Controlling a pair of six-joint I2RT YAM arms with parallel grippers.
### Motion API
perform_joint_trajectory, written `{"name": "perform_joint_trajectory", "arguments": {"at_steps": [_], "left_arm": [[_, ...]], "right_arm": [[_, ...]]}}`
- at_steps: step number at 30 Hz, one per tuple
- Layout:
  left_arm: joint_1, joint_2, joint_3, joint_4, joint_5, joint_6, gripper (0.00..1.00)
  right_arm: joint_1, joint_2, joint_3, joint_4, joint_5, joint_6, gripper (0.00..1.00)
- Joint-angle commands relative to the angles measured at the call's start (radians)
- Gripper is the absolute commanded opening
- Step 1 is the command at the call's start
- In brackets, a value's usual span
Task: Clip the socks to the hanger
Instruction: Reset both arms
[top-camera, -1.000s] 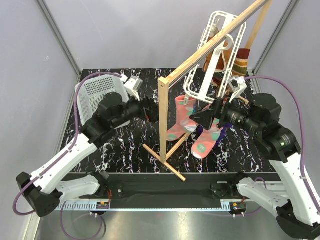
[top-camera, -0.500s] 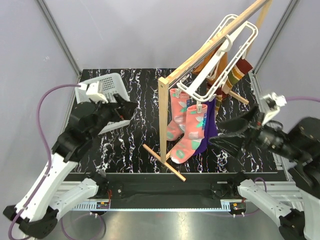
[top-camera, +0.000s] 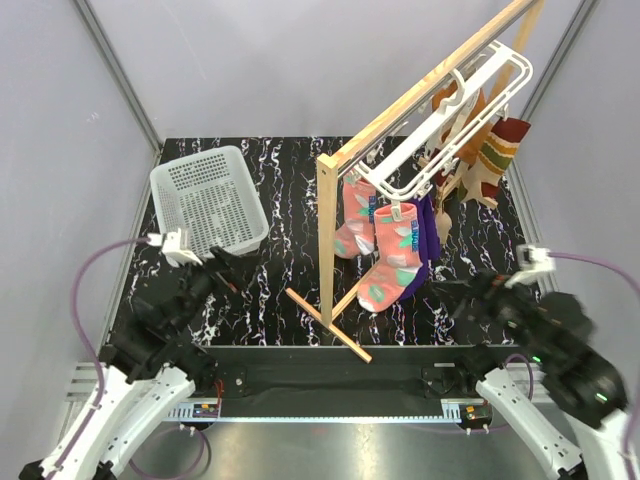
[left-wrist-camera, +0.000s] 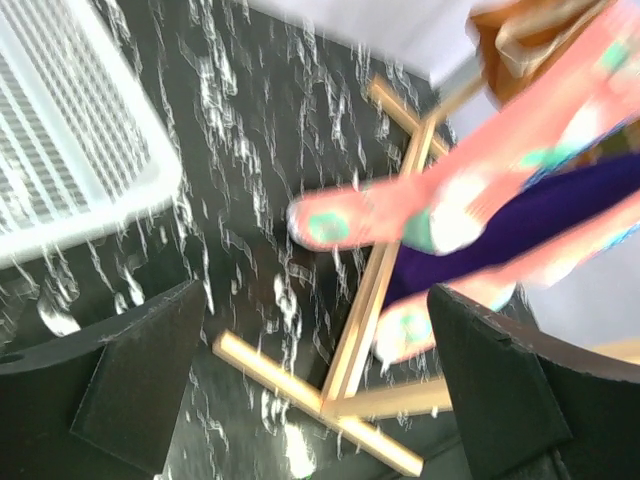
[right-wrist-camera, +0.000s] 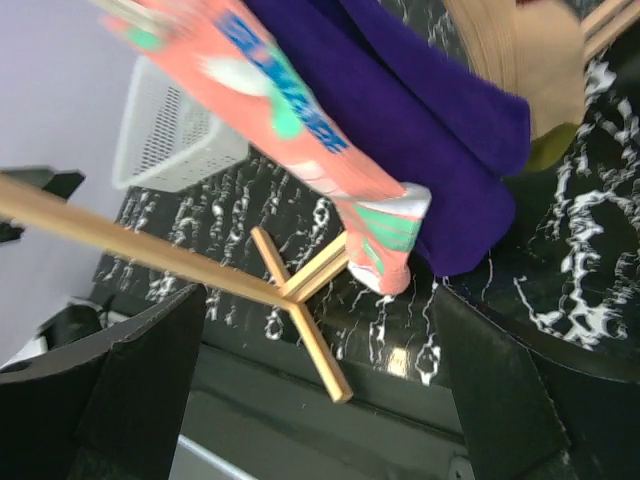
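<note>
The white hanger (top-camera: 440, 130) hangs by its hook from the wooden rail. Two pink socks (top-camera: 392, 255) with teal patches are clipped at its near end, and two striped tan socks (top-camera: 495, 150) hang at its far end. In the left wrist view a pink sock (left-wrist-camera: 400, 210) stretches across the upper right. The right wrist view shows a pink sock (right-wrist-camera: 300, 140) slanting down from the top. My left gripper (top-camera: 228, 268) is open and empty at the near left, well apart from the hanger. My right gripper (top-camera: 472, 295) is open and empty at the near right.
The wooden rail stand (top-camera: 328, 230) crosses the table, its cross foot (left-wrist-camera: 340, 400) near the front edge. A purple cloth (top-camera: 428, 235) hangs behind the pink socks. A white mesh basket (top-camera: 205, 200) sits at the back left.
Both arms have drawn back from the rail toward the near edge and lowered. The hanger has swung, its far end now farther right, with the socks hanging from it.
</note>
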Motion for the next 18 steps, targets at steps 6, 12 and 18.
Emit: {"name": "perform_joint_trajectory", "arguments": {"at_steps": [6, 12, 18], "left_arm": [[0.001, -0.331, -0.489, 0.437, 0.232, -0.249, 0.99], [0.001, -0.515, -0.654, 0.501, 0.287, -0.345, 0.99], [0.000, -0.515, -0.852, 0.699, 0.348, -0.473, 0.99]], "right_arm": [[0.002, -0.200, -0.642, 0.668, -0.097, 0.224, 1.00], [0.002, -0.262, -0.892, 0.752, -0.027, 0.316, 1.00], [0.002, -0.297, -1.038, 0.761, 0.035, 0.381, 1.00]]}}
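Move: The front pink sock hangs about 12 cm ahead of the right hand, 9 cm to its left and 13 cm lower; the purple sock hangs just behind it, some 14 cm ahead of that hand, 3 cm left and 13 cm down. From the left hand, the front pink sock is roughly 6 cm ahead, 30 cm right and 10 cm lower. The frame's post stands about 19 cm to the left hand's right and 3 cm back. Both empty hands, fingers staying wide open, sink back to rest: the right drops about 20 cm while reaching some 8 cm forward and 5 cm left, down beside the hanging front pink sock, rolling its left side up about 15 degrees and tipping slightly down. The left sinks about 12 cm, slowing, and rises a couple at the very end, drifting 5 or 6 cm right towards the post while its left side rolls down some 25 degrees and it turns about 15 degrees clockwise. ##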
